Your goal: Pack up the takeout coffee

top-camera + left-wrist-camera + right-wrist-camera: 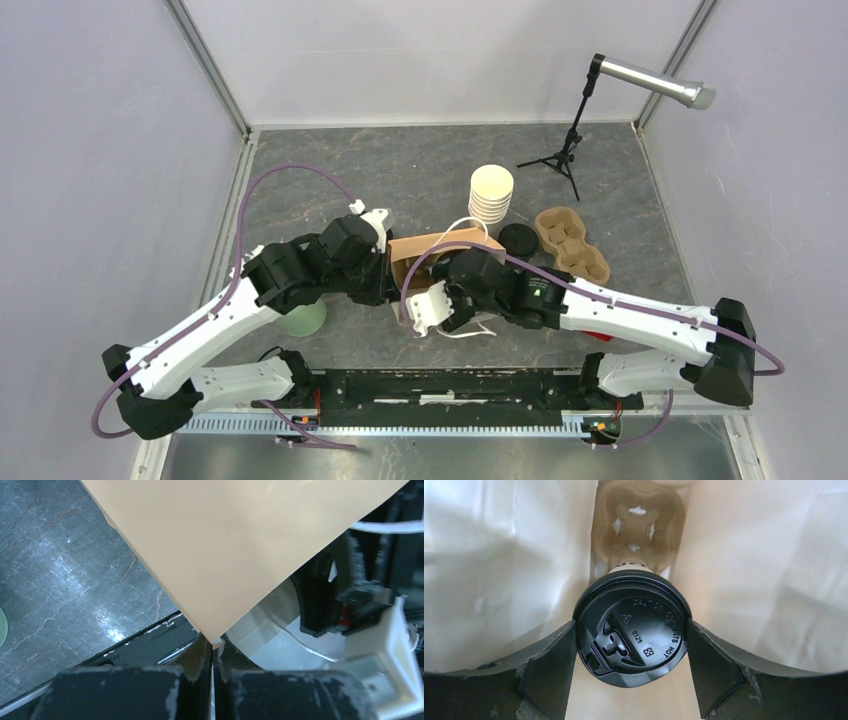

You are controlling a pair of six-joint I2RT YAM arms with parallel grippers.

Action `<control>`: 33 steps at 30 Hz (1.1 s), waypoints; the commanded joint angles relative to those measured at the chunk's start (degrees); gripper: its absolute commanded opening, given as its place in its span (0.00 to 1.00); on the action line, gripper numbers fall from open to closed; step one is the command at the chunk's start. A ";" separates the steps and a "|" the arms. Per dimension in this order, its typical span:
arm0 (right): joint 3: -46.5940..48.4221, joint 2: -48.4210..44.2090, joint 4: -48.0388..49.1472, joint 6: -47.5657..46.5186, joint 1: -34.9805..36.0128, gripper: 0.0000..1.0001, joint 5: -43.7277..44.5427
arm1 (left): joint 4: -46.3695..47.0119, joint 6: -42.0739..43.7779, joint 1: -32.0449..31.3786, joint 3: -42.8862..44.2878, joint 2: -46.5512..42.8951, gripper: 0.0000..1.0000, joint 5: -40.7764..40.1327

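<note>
A takeout coffee (631, 640), a cream cup under a black lid, sits between the fingers of my right gripper (631, 655). Both fingers press the lid's sides, so the gripper is shut on it. The cup is inside the brown paper bag (749, 580), above a moulded pulp cup carrier (636, 530) at the bag's bottom. From above, the bag (420, 250) lies between both wrists, and the right gripper (432, 305) is at its mouth. My left gripper (212, 650) is shut on a corner of the bag's (240, 545) tan paper edge.
Behind the bag stand a stack of lidless cream cups (491, 195), a pile of black lids (519, 240) and a second pulp carrier (572, 243). A microphone stand (570, 150) is at the back right. A pale green disc (303, 318) lies under the left arm.
</note>
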 commanded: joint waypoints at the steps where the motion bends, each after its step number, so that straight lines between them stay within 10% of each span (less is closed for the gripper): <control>1: 3.40 -3.70 1.69 -1.06 -0.18 0.71 -4.62 | 1.99 2.21 -0.20 0.23 -0.68 0.02 1.59; 33: -0.39 7.31 17.93 -6.22 -1.40 0.70 -6.88 | 3.63 4.54 -0.20 -2.78 -3.60 0.02 2.63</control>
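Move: Inside the paper bag, the right hand holds the lidded coffee cup. The empty left cell of the cup carrier lies about 9 cm to its left, 4 cm ahead and 9 cm below. A second black-lidded cup stands outside, some 12 cm right and 10 cm ahead, 8 cm lower. The left hand still pinches the bag's rim corner; from it the cell is roughly 7 cm right, 8 cm ahead and 15 cm down. Right hand lifts the gripped cup slightly, shifts about 6 cm left, then lowers it towards the left cell. ##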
